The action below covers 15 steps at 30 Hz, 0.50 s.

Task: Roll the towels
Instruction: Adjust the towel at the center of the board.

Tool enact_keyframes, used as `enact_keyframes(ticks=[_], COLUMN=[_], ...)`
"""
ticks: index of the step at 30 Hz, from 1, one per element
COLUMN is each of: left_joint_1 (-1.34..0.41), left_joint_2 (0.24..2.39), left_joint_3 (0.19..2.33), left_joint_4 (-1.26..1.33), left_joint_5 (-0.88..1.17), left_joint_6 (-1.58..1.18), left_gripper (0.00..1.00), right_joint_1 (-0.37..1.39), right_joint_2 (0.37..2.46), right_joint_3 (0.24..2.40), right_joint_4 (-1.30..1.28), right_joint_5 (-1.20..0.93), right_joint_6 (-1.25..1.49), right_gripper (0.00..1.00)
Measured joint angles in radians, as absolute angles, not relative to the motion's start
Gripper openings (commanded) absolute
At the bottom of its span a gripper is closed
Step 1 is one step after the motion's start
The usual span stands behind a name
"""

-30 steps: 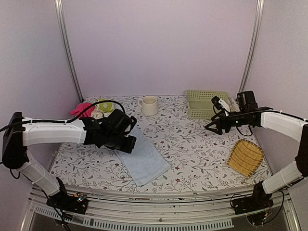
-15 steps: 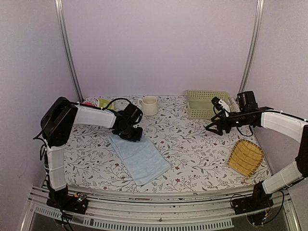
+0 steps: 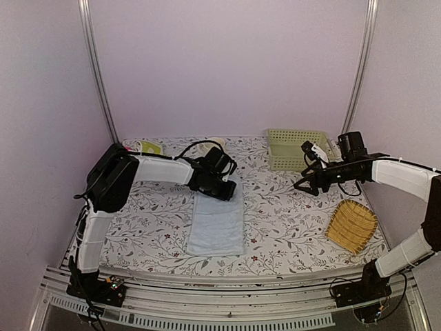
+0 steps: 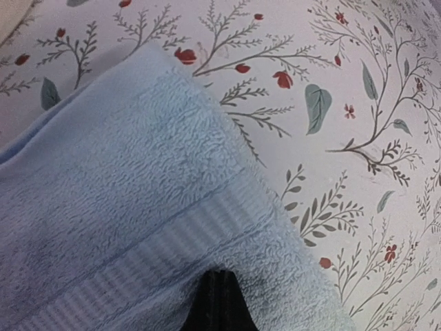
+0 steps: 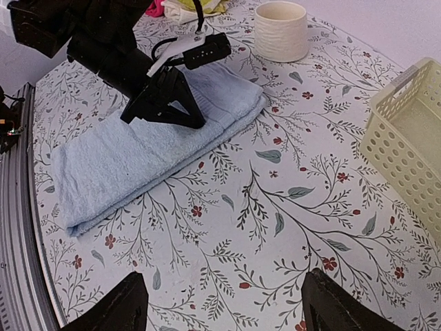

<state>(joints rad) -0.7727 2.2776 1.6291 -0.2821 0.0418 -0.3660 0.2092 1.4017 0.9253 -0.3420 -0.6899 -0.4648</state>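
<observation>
The pale blue towel lies flat on the flowered table, its long side running front to back. My left gripper is at its far end, shut with the towel's hem bunched around the tips. In the left wrist view the black fingertips are pressed together against the blue terry of the towel. The right wrist view shows that gripper on the towel. A yellow-green towel lies crumpled at the back left. My right gripper hovers open over bare table, its jaws wide apart.
A cream cup stands behind the towel, mostly hidden by the left arm in the top view. A pale green basket sits at the back right. A yellow bamboo tray lies at the front right. Something pink lies by the yellow-green towel.
My left arm has swung to the right, dragging the towel's far end with it. The towel has turned from a diagonal to front-to-back. The right arm has stayed put.
</observation>
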Motion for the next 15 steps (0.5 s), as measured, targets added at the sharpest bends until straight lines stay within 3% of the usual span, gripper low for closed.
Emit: enact_keyframes(ticks=[7, 15], left_joint_1=[-0.794, -0.817], left_joint_2=[2.257, 1.762], left_joint_3=[1.625, 1.174], left_joint_4=[-0.302, -0.250], left_joint_5=[0.031, 0.014], left_joint_6=[-0.310, -0.313], left_gripper=[0.00, 0.00], right_joint_1=[0.212, 0.374], right_joint_2=[1.422, 1.592], right_joint_3=[0.942, 1.127], right_joint_4=[-0.348, -0.385], right_joint_5=[-0.690, -0.690], right_joint_6=[-0.460, -0.376], right_gripper=[0.70, 0.48])
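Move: Just under the left hand's shut fingertips is the towel's far part; the towel's middle lies about 8 cm back, 4 cm to the left and 2 cm below. From that hand, the mug stands some 17 cm ahead and 5 cm left. The right hand hangs with the towel's middle about 30 cm to its left, 1 cm back and 15 cm lower; the basket is about 23 cm straight ahead of it, the wicker tray 5 cm back and 13 cm right. Lifting off the towel after a last centimetre to the right, the left hand rises about 8.5 cm while drawing back about as far and some 5 cm left, fingers still shut, over the towel's middle. The right hand, after a brief wait, sweeps about 7 cm left towards the towel, turning slightly counter-clockwise as its fingers close part way on nothing. ##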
